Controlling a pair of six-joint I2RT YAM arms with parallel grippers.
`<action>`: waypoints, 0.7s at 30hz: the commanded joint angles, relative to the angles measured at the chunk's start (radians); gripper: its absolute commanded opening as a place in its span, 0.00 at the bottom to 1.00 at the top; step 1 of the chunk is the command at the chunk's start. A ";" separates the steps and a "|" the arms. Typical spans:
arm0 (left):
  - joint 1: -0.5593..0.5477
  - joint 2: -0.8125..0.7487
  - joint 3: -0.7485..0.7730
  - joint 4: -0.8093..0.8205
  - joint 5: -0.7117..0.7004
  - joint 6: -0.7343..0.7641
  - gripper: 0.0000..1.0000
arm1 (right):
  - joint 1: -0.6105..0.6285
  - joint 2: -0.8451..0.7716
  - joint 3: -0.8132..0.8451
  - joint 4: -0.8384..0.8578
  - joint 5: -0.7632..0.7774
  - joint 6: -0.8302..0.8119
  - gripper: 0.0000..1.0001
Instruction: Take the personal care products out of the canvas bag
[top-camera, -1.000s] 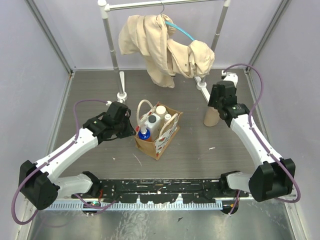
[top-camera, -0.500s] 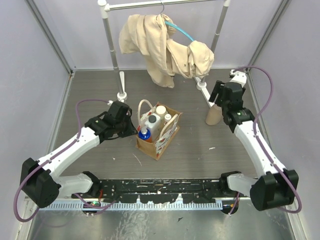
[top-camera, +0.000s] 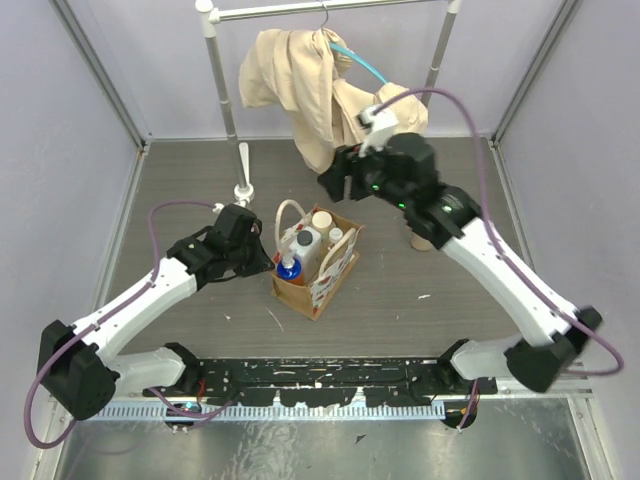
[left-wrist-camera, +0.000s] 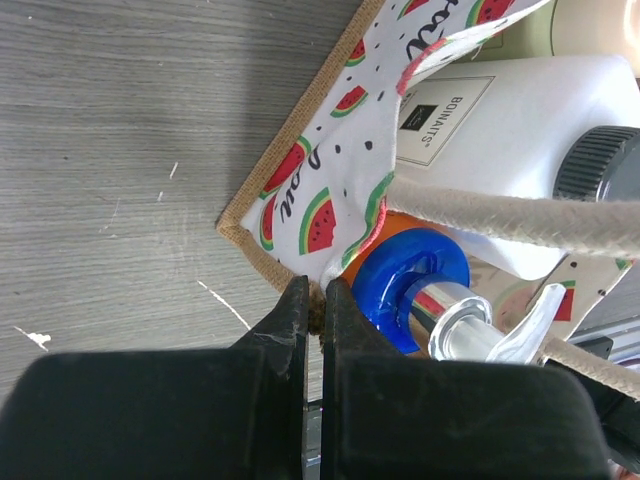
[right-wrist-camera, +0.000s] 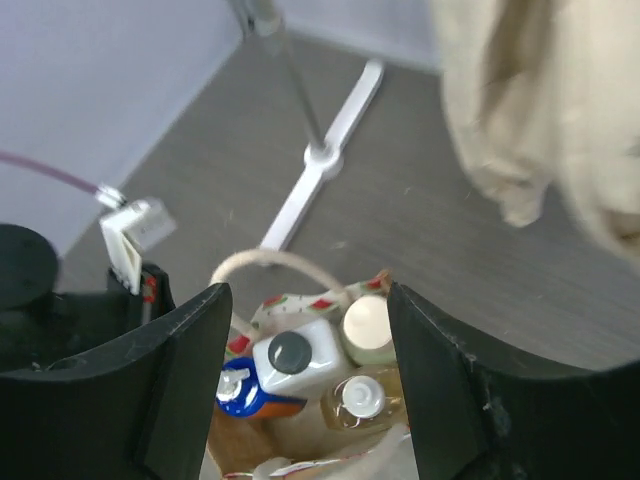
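The canvas bag (top-camera: 328, 278) stands mid-table, its watermelon-print lining (left-wrist-camera: 320, 190) showing. My left gripper (top-camera: 270, 262) (left-wrist-camera: 315, 300) is shut on the bag's brown rim at its left corner. Inside the bag are a blue-capped bottle (right-wrist-camera: 243, 393) (left-wrist-camera: 410, 285), a white bottle with a dark cap (right-wrist-camera: 296, 354) (left-wrist-camera: 500, 120), a cream-lidded jar (right-wrist-camera: 368, 322) and an amber bottle (right-wrist-camera: 360, 398). My right gripper (top-camera: 335, 182) (right-wrist-camera: 307, 295) hangs open high above the bag with nothing between its fingers. A peach bottle (top-camera: 420, 240) stands on the table at the right, partly hidden by the right arm.
A clothes rack with a beige garment (top-camera: 320, 95) spans the back; its white foot (top-camera: 243, 188) stands just behind the bag. The bag's rope handle (right-wrist-camera: 275, 262) loops up over its contents. Walls close in on both sides.
The right gripper has let go of the peach bottle, and its arm has swung left from there to above the bag. The left gripper has stayed on the rim.
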 joint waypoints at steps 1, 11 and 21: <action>-0.009 -0.009 -0.068 -0.116 -0.015 -0.001 0.04 | 0.053 0.168 0.051 -0.116 -0.064 -0.041 0.69; -0.008 -0.029 -0.076 -0.127 -0.029 0.004 0.06 | 0.124 0.362 0.068 -0.147 -0.118 -0.017 0.69; -0.009 -0.028 -0.089 -0.109 -0.018 0.001 0.06 | 0.191 0.382 0.071 -0.214 -0.029 0.193 0.69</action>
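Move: The right hand, open and high, has the white bottle with the black cap some 27 cm below it, about 9 cm to its left and 5 cm back. The tan jar stands roughly 4 cm left of the hand and level with it, the clear bottle 5 cm back and 1 cm left, the blue pump bottle about 12 cm back and 12 cm left, all similarly far below. From the left hand, the white bottle is some 5 cm ahead and 8 cm right, slightly lower. The left fingers keep their pinch on the canvas bag's near corner, easing about 1 cm left. Meanwhile the right hand plunges some 19 cm and swings 10 cm left into the space over the bag, ending slightly back; it tips about 30 degrees further downward, fingers still open, coming close around the white bottle's black cap. ##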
